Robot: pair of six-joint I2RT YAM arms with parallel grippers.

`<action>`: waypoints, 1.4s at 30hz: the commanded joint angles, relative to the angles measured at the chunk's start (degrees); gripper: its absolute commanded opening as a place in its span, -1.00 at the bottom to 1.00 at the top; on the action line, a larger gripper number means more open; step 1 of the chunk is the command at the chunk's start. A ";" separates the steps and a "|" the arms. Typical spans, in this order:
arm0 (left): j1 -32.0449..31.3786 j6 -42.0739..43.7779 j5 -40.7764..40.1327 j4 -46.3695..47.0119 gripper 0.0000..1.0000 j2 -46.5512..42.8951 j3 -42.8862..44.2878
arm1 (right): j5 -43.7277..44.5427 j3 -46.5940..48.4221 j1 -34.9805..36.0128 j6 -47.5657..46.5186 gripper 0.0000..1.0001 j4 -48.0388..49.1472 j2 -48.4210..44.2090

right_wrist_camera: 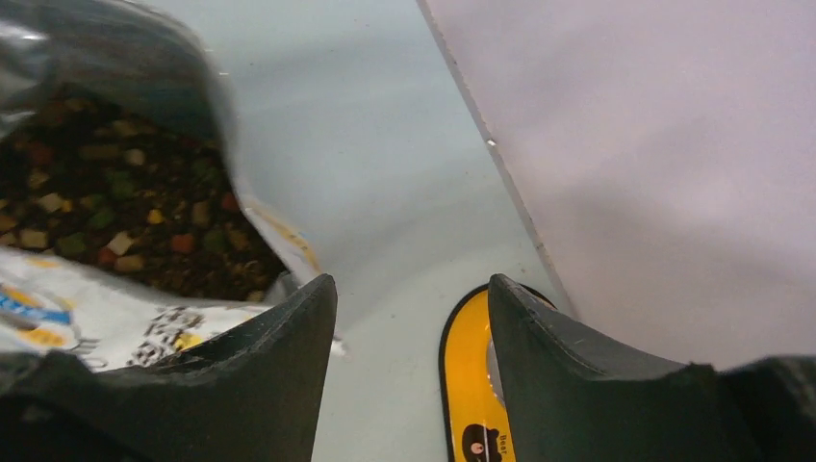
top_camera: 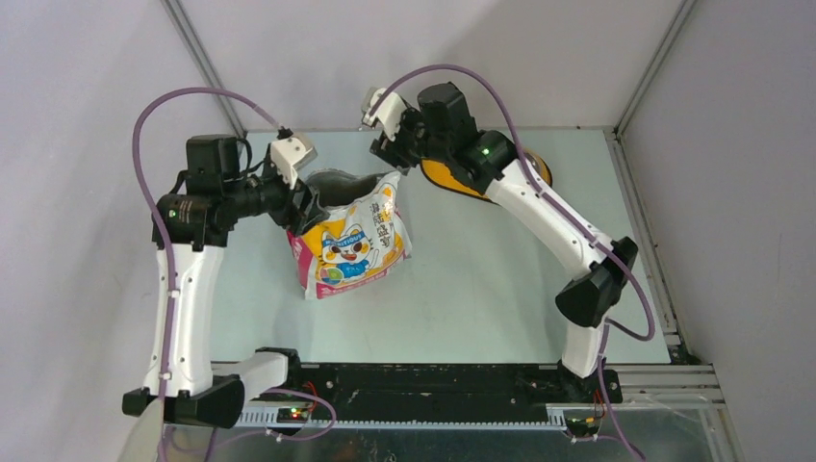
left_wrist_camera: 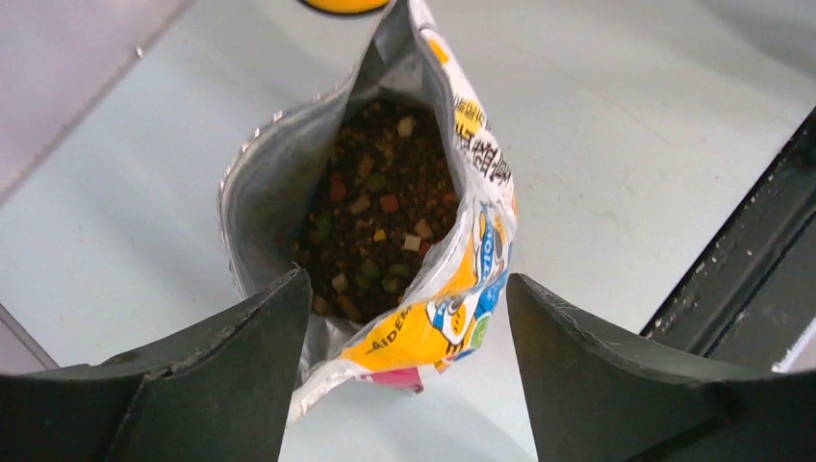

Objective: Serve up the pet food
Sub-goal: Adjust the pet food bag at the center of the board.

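The glossy cat-printed bag [top_camera: 351, 241] stands open on the table, leaning. The pet food [left_wrist_camera: 380, 207], brown, tan and coloured kibble, fills its inside; it also shows in the right wrist view [right_wrist_camera: 125, 212]. My left gripper [top_camera: 303, 207] is open at the bag's left top corner. In the left wrist view [left_wrist_camera: 406, 279] the bag's near edge [left_wrist_camera: 423, 332] lies between the spread fingers, close to the left finger [left_wrist_camera: 241, 375]. My right gripper [top_camera: 385, 144] is open and empty above the table just right of the bag's mouth. It also shows in the right wrist view [right_wrist_camera: 409, 281].
The yellow oval feeder [top_camera: 452, 178] lies at the back right, partly under my right arm; it shows between the right fingers [right_wrist_camera: 471, 385]. Enclosure walls stand close at the back and sides [right_wrist_camera: 674, 144]. A black rail [top_camera: 423, 380] runs along the near edge.
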 commanded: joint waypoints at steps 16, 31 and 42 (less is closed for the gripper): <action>-10.65 -2.86 -7.75 5.88 0.43 2.93 -2.75 | -16.76 8.79 -0.86 1.63 0.24 -7.28 6.80; -16.04 -0.68 -7.33 0.46 -0.51 3.85 -3.65 | -12.85 10.74 -0.28 -1.04 0.26 -6.95 11.09; -23.38 0.67 -10.15 -3.70 -1.00 0.35 -4.94 | -13.78 9.63 -0.52 -3.97 0.23 -11.86 8.49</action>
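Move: The near rim of the open pet food bag is some 5 cm to the left gripper's right and about 5 cm below it, level with it fore and aft. The bag's middle lies roughly 5 cm ahead, 9 cm to the right and 18 cm down. From the right gripper, the bag's right rim corner is some 3 cm back and 8 cm lower, with no sideways offset; the yellow bowl tray lies about 16 cm ahead, 18 cm to the right and 33 cm below. Bring the open left gripper rightward over the bag's near rim, about 6 cm in all, lifting briefly, then sinking some 5 cm; shut the fingers to pinch the rim, easing back while turning slightly clockwise. Nudge the right gripper forward, then draw it back and left and lower it some 7 cm, tipping down and turning counter-clockwise, fingers kept open around the bag's right rim. ##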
